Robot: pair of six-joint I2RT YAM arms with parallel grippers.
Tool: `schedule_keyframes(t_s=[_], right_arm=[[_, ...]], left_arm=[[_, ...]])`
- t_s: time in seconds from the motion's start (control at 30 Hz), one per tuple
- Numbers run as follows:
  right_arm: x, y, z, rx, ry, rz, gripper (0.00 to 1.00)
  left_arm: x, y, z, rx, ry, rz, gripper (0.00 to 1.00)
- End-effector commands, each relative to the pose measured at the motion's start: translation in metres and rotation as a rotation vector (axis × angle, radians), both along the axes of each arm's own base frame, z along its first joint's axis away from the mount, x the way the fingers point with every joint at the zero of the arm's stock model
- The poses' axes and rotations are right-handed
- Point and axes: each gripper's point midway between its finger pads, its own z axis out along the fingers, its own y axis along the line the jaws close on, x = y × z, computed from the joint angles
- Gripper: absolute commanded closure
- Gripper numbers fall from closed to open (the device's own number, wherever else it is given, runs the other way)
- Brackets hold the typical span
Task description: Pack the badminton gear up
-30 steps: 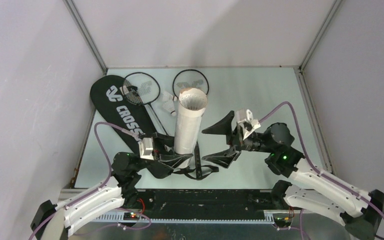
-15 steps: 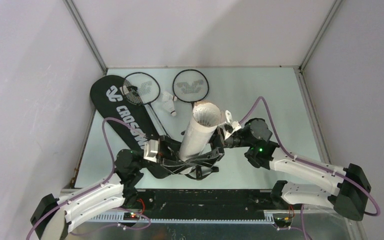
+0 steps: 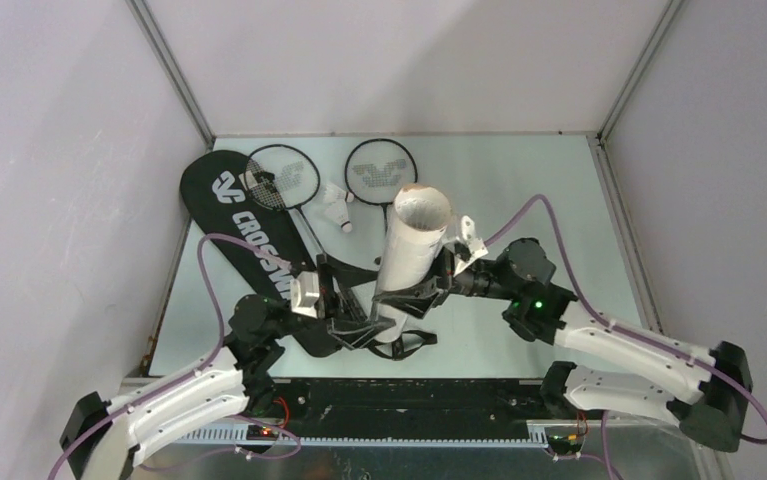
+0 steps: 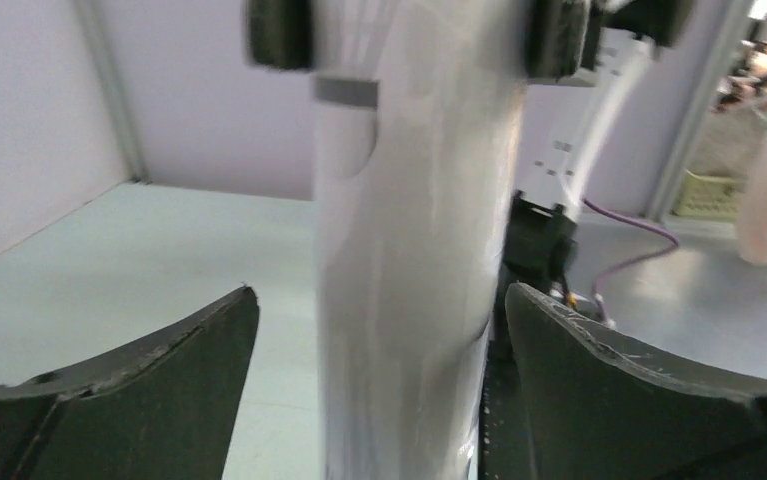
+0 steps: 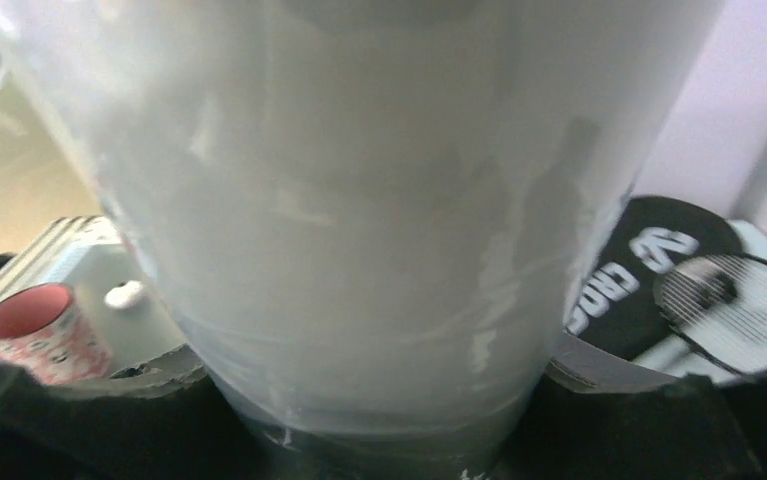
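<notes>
The long white tube stands tilted, with its open top up and to the right. My right gripper is shut on its middle, and in the right wrist view the tube fills the space between the jaws. My left gripper is open around the tube's lower part; a gap shows on each side of the tube between the fingers. Two black rackets, white shuttlecocks and the black CROSSWAY bag lie at the back left.
The racket shafts and a black strap lie under the two grippers near the front edge. Grey walls close off the table on three sides. A pink mug shows beyond the table in the right wrist view.
My right gripper came in from the right and shut on the tube. My left gripper let go and opened. The tube's top swung to the right.
</notes>
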Motion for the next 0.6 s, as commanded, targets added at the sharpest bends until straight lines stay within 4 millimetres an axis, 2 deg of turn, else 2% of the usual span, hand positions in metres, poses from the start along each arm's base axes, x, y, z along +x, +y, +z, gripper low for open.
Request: schedule_keyframes(t_s=[0.0,0.03,0.07,0.1,0.13,0.27,0.3,0.33,0.37,0.4,0.43,0.47,0.5,0.53,0.57], right_arm=[[0.036,-0.035,0.035,0.036,-0.023,-0.294,0.41],[0.049,-0.047,0.03,0.013,0.009,-0.382,0.43],[0.056,-0.053,0.023,-0.014,0.033,-0.426,0.44],[0.069,-0.067,0.02,-0.022,0.057,-0.512,0.44],[0.079,-0.076,0.016,-0.026,0.08,-0.573,0.45],[0.099,-0.11,0.003,-0.043,0.121,-0.704,0.45],[0.104,-0.119,0.0,-0.043,0.133,-0.734,0.45],[0.107,-0.123,-0.005,-0.049,0.143,-0.75,0.46],[0.112,-0.13,-0.007,-0.048,0.157,-0.776,0.47],[0.117,-0.135,-0.013,-0.057,0.167,-0.795,0.47],[0.119,-0.137,-0.019,-0.07,0.183,-0.803,0.47],[0.122,-0.141,-0.023,-0.083,0.194,-0.814,0.48],[0.124,-0.142,-0.027,-0.09,0.202,-0.819,0.48],[0.127,-0.145,-0.03,-0.099,0.209,-0.831,0.48],[0.128,-0.146,-0.032,-0.104,0.212,-0.836,0.48]], left_arm=[[0.048,0.016,0.013,-0.005,0.068,0.283,0.0],[0.068,0.026,0.019,-0.022,0.109,0.404,0.0],[0.08,0.031,0.007,0.019,0.165,0.471,0.0],[0.101,0.043,0.01,0.016,0.214,0.605,0.0],[0.112,0.05,0.013,0.029,0.255,0.674,0.0],[0.176,0.078,-0.014,0.149,0.452,0.964,0.0],[0.187,0.081,-0.02,0.17,0.488,0.983,0.0],[0.209,0.093,-0.028,0.199,0.546,1.041,0.0],[0.218,0.093,-0.033,0.227,0.569,1.03,0.0],[0.24,0.101,-0.041,0.273,0.599,1.052,0.0],[0.255,0.118,-0.046,0.289,0.625,1.096,0.0],[0.274,0.118,-0.054,0.328,0.659,1.101,0.0],[0.286,0.135,-0.065,0.367,0.708,1.136,0.0],[0.305,0.13,-0.069,0.389,0.74,1.105,0.01],[0.314,0.14,-0.08,0.417,0.793,1.106,0.01]])
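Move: The two loose shuttlecocks lie beyond the left hand: the nearer some 38 cm ahead, 14 cm to its left and about 25 cm below it, the other about 6 cm farther out and 2 cm more to the left. On the same table, the right racket's head is about 52 cm ahead and 3 cm left, the left racket's head 52 cm ahead and 31 cm left. From the right hand, which grips the tube, the nearer shuttlecock is about 38 cm ahead, 16 cm left and 33 cm down. The left hand, its fingers already wide open around the tube, leaves it and sweeps about 28 cm forward and some 11 cm left towards the two shuttlecocks, swinging counter-clockwise from pointing right to pointing ahead and tipping down, rising slightly at first and then dipping to end about 5 cm lower, fingers staying open. The right hand meanwhile keeps its grip on the tube and carries it some 14 cm right and 12 cm forward, away from the left hand, turning about 45 degrees clockwise and sinking a little towards the end. ##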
